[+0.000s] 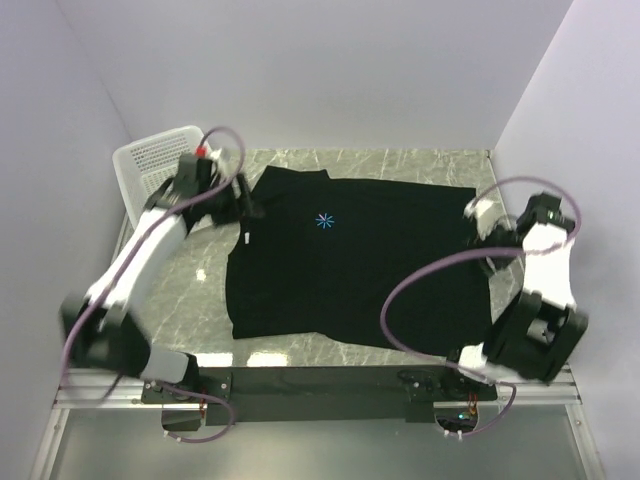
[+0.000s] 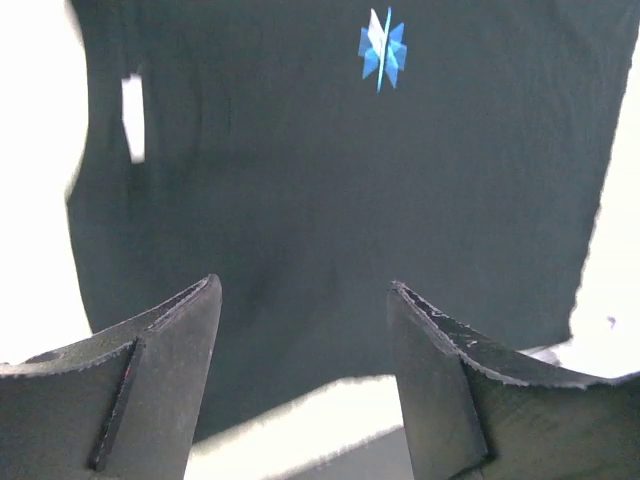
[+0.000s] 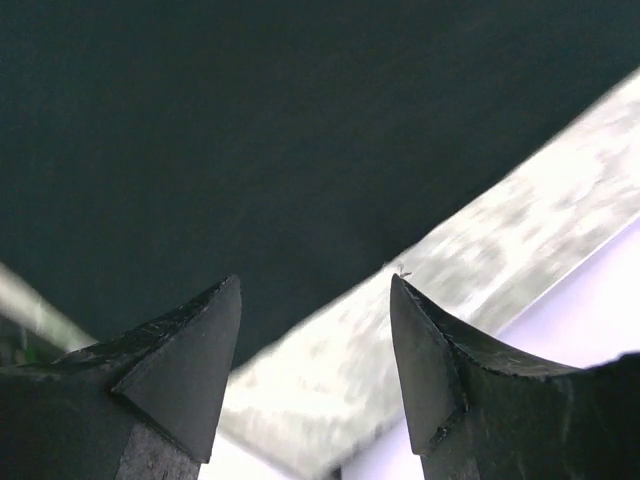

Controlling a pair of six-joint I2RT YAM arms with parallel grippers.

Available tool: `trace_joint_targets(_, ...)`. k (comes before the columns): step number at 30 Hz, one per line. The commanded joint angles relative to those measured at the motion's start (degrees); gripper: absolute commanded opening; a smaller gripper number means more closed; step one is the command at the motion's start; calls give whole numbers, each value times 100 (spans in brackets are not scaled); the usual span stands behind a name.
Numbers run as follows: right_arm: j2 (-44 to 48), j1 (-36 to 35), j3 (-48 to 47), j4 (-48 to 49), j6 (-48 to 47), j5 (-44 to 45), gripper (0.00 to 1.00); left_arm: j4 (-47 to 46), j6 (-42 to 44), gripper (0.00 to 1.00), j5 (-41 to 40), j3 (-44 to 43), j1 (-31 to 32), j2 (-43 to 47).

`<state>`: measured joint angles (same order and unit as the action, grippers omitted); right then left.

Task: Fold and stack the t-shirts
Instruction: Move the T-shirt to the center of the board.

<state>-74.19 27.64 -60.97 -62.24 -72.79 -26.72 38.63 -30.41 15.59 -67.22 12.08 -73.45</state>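
Observation:
A black t-shirt [image 1: 350, 265] with a small blue star print [image 1: 323, 221] lies spread flat on the marble table [image 1: 200, 290]. My left gripper [image 1: 252, 208] is open and empty at the shirt's left upper edge; in the left wrist view the shirt [image 2: 330, 190] and the print [image 2: 382, 47] lie ahead of its fingers [image 2: 160, 370]. My right gripper [image 1: 482, 238] is open and empty at the shirt's right edge; in the right wrist view the shirt's hem [image 3: 250, 150] lies just ahead of its fingertips [image 3: 200, 340], apart from them.
A white mesh basket [image 1: 150, 165] stands at the back left corner. Grey walls close in the table at the back and on both sides. A white tag [image 2: 132, 118] shows on the shirt near its left edge. Purple cables loop over both arms.

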Motion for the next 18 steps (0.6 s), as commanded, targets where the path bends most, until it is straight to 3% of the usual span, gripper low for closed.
trace_joint_targets(1,-954,40,-1011,1248,2100,-737,68,-1621,834,72,-39,-1080,-47,-1516)
trace_joint_targets(7,-3265,31,-3409,1127,3008,-809,68,-1824,1327,73,189,-3620,-232,-4180)
trace_joint_targets(9,-3978,14,-4277,1003,3252,-712,68,-1815,1345,73,260,-4365,-293,-4667)
trace_joint_targets(15,-5358,-241,-5903,1628,5036,721,68,-2886,740,74,575,-4826,-522,-5740)
trace_joint_targets(18,-5386,-390,-5620,2486,5676,1130,72,-3528,291,75,725,-4888,-592,-6074)
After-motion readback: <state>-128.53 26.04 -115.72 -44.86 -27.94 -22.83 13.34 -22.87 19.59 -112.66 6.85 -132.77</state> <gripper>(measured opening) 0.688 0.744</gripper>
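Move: Ahead of the left hand, about 28 cm out, roughly 1 cm right and 14 cm below, lies the T-shirt's far left corner. The white tag sits some 9 cm ahead and 2 cm left of this hand, the blue logo 13 cm ahead and 16 cm right, and the basket 23 cm ahead and 22 cm left. From the right hand, the far right corner is about 29 cm ahead, 3 cm right and 10 cm down; the logo, 21 cm ahead and 37 cm left. Sweeping forward together over the spread T-shirt, both grippers empty and staying open, the hands head for its far corners. The left goes about 29 cm nearly straight out, sinking some 9 cm, mostly late, as its fingers tip up a little. The right reaches a similar distance while swinging 11 cm right, beyond the shirt's right edge, and turning clockwise some 35 degrees. ##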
